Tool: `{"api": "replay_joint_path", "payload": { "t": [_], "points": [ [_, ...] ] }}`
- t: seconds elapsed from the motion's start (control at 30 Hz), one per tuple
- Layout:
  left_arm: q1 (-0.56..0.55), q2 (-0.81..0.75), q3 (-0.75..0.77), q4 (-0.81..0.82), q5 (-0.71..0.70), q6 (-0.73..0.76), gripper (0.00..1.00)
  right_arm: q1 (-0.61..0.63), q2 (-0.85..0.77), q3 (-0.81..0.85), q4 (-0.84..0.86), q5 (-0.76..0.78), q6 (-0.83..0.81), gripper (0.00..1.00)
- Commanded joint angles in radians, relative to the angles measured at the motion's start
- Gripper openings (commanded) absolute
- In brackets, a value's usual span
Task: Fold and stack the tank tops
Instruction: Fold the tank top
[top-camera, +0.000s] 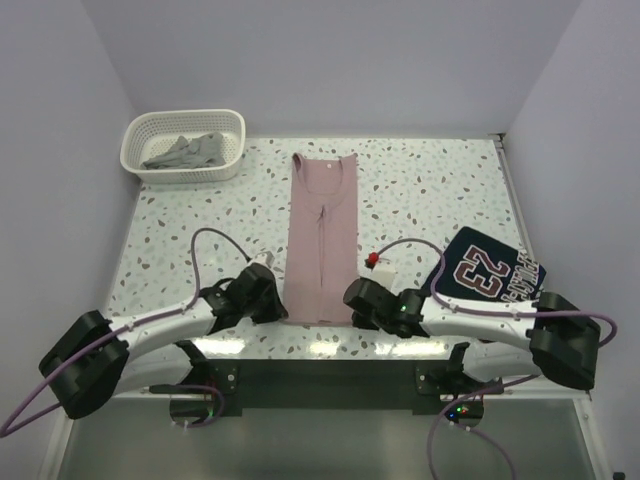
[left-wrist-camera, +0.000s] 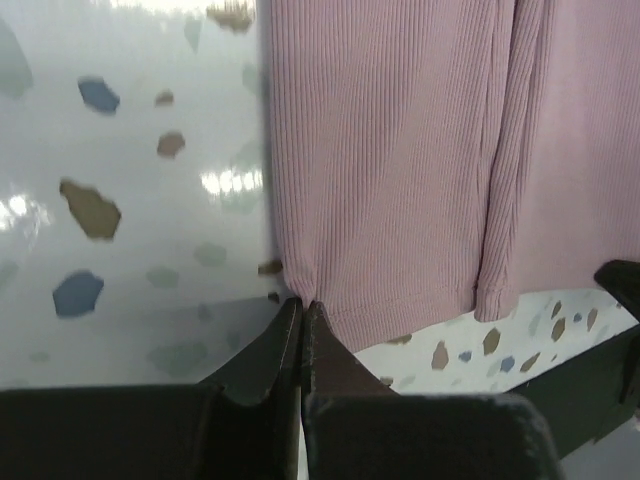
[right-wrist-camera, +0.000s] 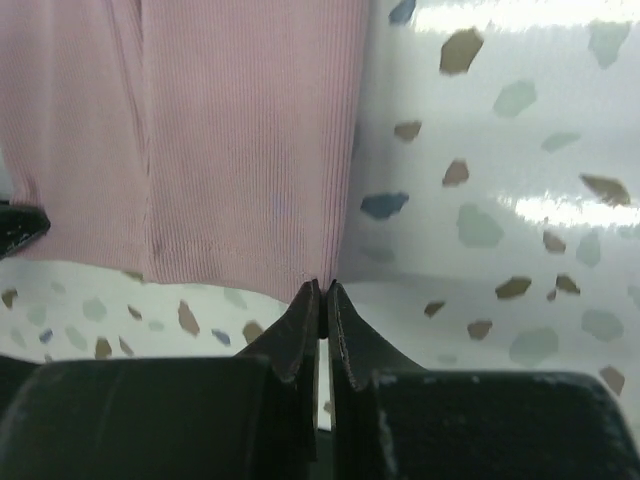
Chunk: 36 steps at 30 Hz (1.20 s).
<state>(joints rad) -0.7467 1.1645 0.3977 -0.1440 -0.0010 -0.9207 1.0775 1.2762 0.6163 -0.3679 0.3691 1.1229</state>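
The dusty pink tank top (top-camera: 323, 235) lies on the table as a long narrow strip, neck end far and hem near. My left gripper (left-wrist-camera: 301, 302) is shut on its near left hem corner (left-wrist-camera: 300, 285), where the cloth puckers between the fingertips. On the near right hem corner (right-wrist-camera: 330, 272), my right gripper (right-wrist-camera: 323, 287) is likewise shut. In the top view the left gripper (top-camera: 283, 300) and the right gripper (top-camera: 352, 300) flank the hem. The navy tank top (top-camera: 490, 270) with white-and-red lettering lies folded at the right. The grey tank top (top-camera: 185, 152) lies crumpled in the basket.
The white lattice basket (top-camera: 135, 165) stands at the far left corner. A small red-and-white part of the right arm's wrist (top-camera: 377, 263) sits just right of the pink top. White walls close in the speckled table (top-camera: 430, 190) on three sides.
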Motion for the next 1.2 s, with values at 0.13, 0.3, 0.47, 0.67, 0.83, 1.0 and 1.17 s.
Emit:
{"api": "replay_joint_path", "payload": {
  "t": [0.13,0.3,0.47,0.67,0.83,1.0,1.17],
  "points": [
    [-0.198,-0.183,-0.051,-0.255,-0.080,-0.202,0.00,0.266,-0.049,0.040,-0.265,0.157,0.193,0.00],
    [-0.204,-0.221,0.025,-0.310,-0.132,-0.179,0.00,0.268,-0.057,0.117,-0.330,0.217,0.160,0.00],
    [-0.203,-0.134,0.148,-0.321,-0.204,-0.133,0.00,0.240,-0.018,0.230,-0.391,0.286,0.080,0.00],
    [-0.123,-0.043,0.268,-0.281,-0.211,-0.047,0.00,0.127,0.000,0.280,-0.309,0.272,-0.043,0.00],
    [0.009,0.024,0.348,-0.224,-0.188,0.031,0.00,0.047,0.043,0.325,-0.260,0.255,-0.142,0.00],
    [0.061,0.116,0.418,-0.186,-0.192,0.086,0.00,-0.027,0.116,0.373,-0.197,0.255,-0.207,0.00],
    [0.101,0.193,0.484,-0.152,-0.186,0.111,0.00,-0.118,0.178,0.408,-0.129,0.234,-0.282,0.00]
  ]
}}
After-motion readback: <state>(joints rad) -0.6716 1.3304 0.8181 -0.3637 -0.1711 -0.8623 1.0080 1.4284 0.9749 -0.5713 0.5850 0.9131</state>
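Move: Both hands still pinch the hem corners of the pink tank top just above the table. Its shoulder straps lie about 40 cm ahead of both hands: some 9 cm to the right of the left hand and 7 cm to the left of the right hand. The basket stands roughly 44 cm ahead and 26 cm left of the left hand. The dark folded tank top lies about 12 cm ahead and 31 cm right of the right hand. Keep both grippers shut on the hem corners and draw the tank top straight back another 6 cm or so, low over the table. Then reverse: lift the hem about 7 cm and carry it forward some 15 cm, over the lower part of the shirt towards the shoulder straps, letting both sets of fingertips tip slightly forward. ##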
